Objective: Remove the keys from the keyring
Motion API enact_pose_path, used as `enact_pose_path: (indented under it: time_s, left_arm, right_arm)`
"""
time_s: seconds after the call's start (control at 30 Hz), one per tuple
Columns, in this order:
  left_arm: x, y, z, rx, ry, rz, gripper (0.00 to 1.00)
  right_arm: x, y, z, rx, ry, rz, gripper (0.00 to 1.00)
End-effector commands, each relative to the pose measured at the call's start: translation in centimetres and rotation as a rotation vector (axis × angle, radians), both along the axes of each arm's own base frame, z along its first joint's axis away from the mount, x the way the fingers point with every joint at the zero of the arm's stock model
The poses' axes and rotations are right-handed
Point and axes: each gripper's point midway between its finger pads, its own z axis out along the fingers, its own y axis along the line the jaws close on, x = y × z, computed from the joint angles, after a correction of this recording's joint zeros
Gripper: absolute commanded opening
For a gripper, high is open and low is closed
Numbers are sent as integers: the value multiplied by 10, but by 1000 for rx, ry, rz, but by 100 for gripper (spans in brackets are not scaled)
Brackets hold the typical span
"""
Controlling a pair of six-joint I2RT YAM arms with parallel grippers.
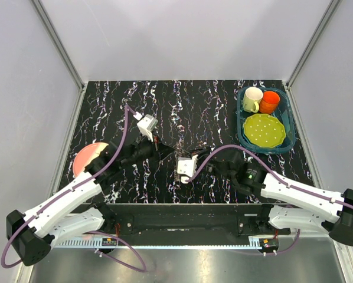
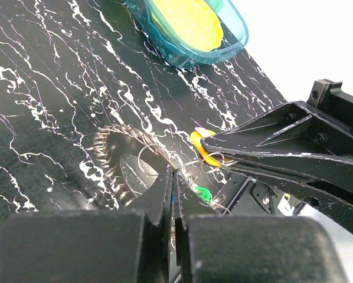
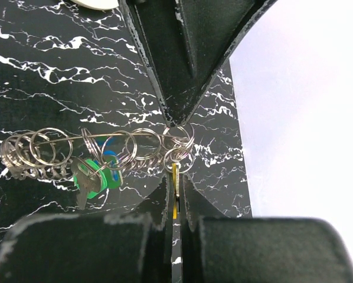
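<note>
The keyring [image 2: 118, 154], a silver ring with a toothed edge, hangs well above the marbled table between both grippers. My left gripper [image 2: 173, 172] is shut on its wire; in the right wrist view it [image 3: 175, 122] comes down from above onto the ring [image 3: 58, 140]. My right gripper [image 3: 175, 171] is shut on a yellow key [image 3: 175, 187], seen edge-on and linked to small rings. That yellow key [image 2: 199, 145] shows beside the right gripper's fingers [image 2: 265, 150]. A green key [image 3: 94, 178] and a blue key [image 3: 110, 159] dangle from the ring. From above, the two grippers [image 1: 163, 147] [image 1: 182, 155] meet mid-table.
A blue tray [image 1: 289, 121] at the back right holds a green dotted plate [image 1: 262, 130], a cream mug [image 1: 252, 99] and an orange cup [image 1: 270, 102]. A pink disc [image 1: 87, 157] lies at the left edge, partly under my left arm.
</note>
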Motion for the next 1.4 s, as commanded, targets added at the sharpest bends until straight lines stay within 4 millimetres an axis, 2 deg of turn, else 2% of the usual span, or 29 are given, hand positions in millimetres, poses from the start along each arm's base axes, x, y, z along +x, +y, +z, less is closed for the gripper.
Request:
enact_pose_path:
  time_s: [0.0, 0.23, 0.27, 0.4, 0.5, 0.73, 0.77, 0.8, 1.13, 1.3, 1.37]
  left_arm:
    - [8, -5, 37, -105, -77, -1, 0]
    - [3, 1, 40, -143, -90, 17, 0]
    - [3, 2, 45, -160, -109, 19, 0]
    - [1, 8, 43, -184, -127, 40, 0]
    - [-4, 9, 53, -243, -160, 30, 0]
    - [-10, 9, 53, -256, -175, 6, 0]
    - [-13, 9, 55, -257, -179, -6, 0]
    - [-14, 9, 55, -258, -181, -11, 1]
    - [-27, 12, 63, -271, -222, -57, 12]
    - [-30, 12, 66, -218, -293, -98, 26]
    - [-35, 8, 59, -160, -304, -161, 33]
  right_arm:
    - [6, 1, 33, 82, -78, -33, 0]
    - [16, -1, 40, 90, -90, -82, 0]
    - [16, -1, 43, 104, -86, -89, 0]
    - [16, -5, 57, 155, -79, -84, 0]
    - [15, -4, 67, 168, -87, -71, 0]
    - [21, -5, 93, 175, -133, -68, 0]
    - [22, -5, 94, 169, -139, -66, 0]
    - [21, -7, 88, 140, -128, -65, 0]
    - [17, -14, 85, 89, -126, -50, 0]
    - [6, -12, 84, 76, -79, 2, 0]
    - [1, -10, 80, 73, -51, 28, 0]
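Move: The yellow key is pinched in the right fingers, roughly 4 cm to the left gripper's right, about level and neither ahead nor back. The shut left tips are at the small linked rings beside that key. From the left gripper, the large ring hangs about 3 cm back, 3 cm right and 5 cm down; the green key is some 4 cm back, 2 cm right and 5 cm lower. Keep the right gripper shut on the yellow key and raise it about 5 cm, then let it sink 1.5 cm, ending slightly forward and right. Lift the left gripper about 5 cm alongside, tilting its fingertips up some 15 degrees. Late in the lift, part the left fingers about a quarter, let go of the small ring, and draw back 2.5 cm, away from the key. ##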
